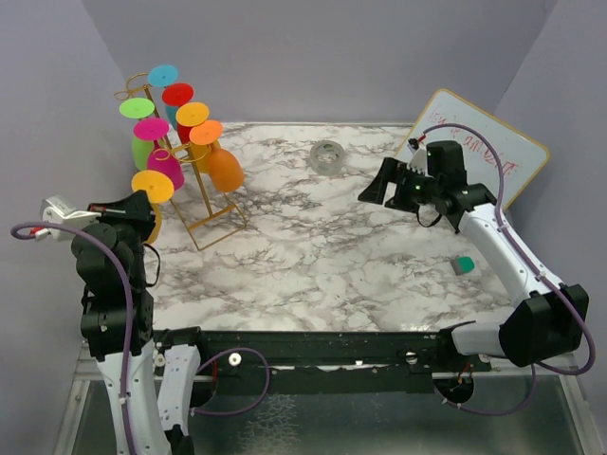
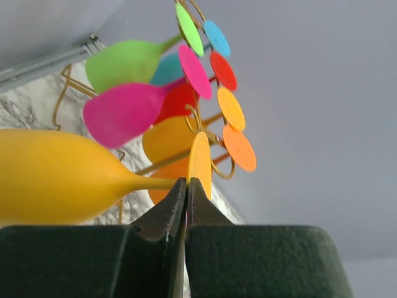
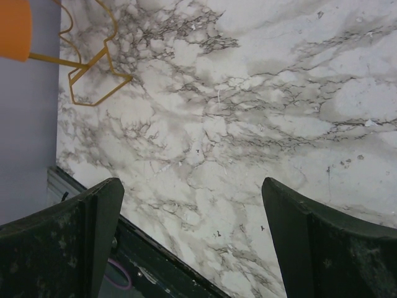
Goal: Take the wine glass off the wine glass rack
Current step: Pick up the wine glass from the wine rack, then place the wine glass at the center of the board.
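Observation:
The gold wire wine glass rack (image 1: 214, 227) stands at the table's back left with several coloured glasses hanging on it. A yellow wine glass (image 2: 56, 177) is lowest and nearest the left arm, its bowl to the left and its round foot (image 1: 152, 186) edge-on in the left wrist view. My left gripper (image 2: 187, 181) is shut on the rim of that foot. I cannot tell whether the glass still touches a rack arm. My right gripper (image 1: 376, 190) hangs open over the table's right half, with only marble between its fingers (image 3: 93, 223). The rack's base (image 3: 93, 93) shows at the upper left of the right wrist view.
Green (image 2: 124, 62), pink (image 2: 124, 112), blue, red and orange (image 1: 226, 169) glasses crowd the rack close to the yellow one. A clear round object (image 1: 327, 156) lies at the back middle, a whiteboard (image 1: 488, 156) leans at the back right, and a small green block (image 1: 463, 265) lies right of centre.

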`<action>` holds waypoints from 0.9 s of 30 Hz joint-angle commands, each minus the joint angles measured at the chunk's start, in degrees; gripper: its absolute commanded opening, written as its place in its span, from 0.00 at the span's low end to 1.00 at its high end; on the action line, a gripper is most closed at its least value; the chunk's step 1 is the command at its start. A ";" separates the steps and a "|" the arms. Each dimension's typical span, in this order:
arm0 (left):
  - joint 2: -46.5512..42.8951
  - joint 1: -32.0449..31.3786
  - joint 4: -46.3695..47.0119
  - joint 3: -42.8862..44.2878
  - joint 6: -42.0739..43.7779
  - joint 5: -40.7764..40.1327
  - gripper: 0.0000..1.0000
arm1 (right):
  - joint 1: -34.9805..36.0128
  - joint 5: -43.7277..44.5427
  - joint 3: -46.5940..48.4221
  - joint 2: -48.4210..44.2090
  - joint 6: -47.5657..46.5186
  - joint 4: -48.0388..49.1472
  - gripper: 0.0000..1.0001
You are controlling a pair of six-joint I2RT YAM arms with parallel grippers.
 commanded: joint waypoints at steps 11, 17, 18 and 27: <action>-4.05 0.32 4.27 -11.86 11.37 41.22 0.00 | 0.04 -16.40 -4.02 0.35 6.22 8.93 1.00; -2.28 0.30 4.79 -12.99 15.80 49.89 0.00 | 0.07 -23.21 -7.81 1.70 13.96 19.22 1.00; -2.19 0.26 5.04 -13.08 17.34 50.92 0.00 | 0.09 -24.86 -9.69 1.64 15.84 23.30 1.00; -0.19 0.15 9.09 -16.26 17.68 57.33 0.00 | 5.80 -25.18 -12.66 4.52 26.77 43.43 1.00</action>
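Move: My left hand already pinches the yellow wine glass by its stem, base up and bowl down, clear of the rack. My open right gripper is about 45 cm to its right, 8 cm ahead and 17 cm lower. From my left hand, the pink glass hangs some 12 cm ahead and 4 cm right; the orange one 12 cm ahead and 14 cm right, both lower. From my right hand, the yellow glass is about 46 cm left, 8 cm back and 8 cm above. I swing my left hand right about 14 cm and down some 8 cm, away from the rack and towards my right gripper, turning it clockwise roughly 55 degrees while the fingers keep their pinch on the stem. My right hand comes left to meet it, slightly back as well, rolling its left side up, fingers still wide open. ##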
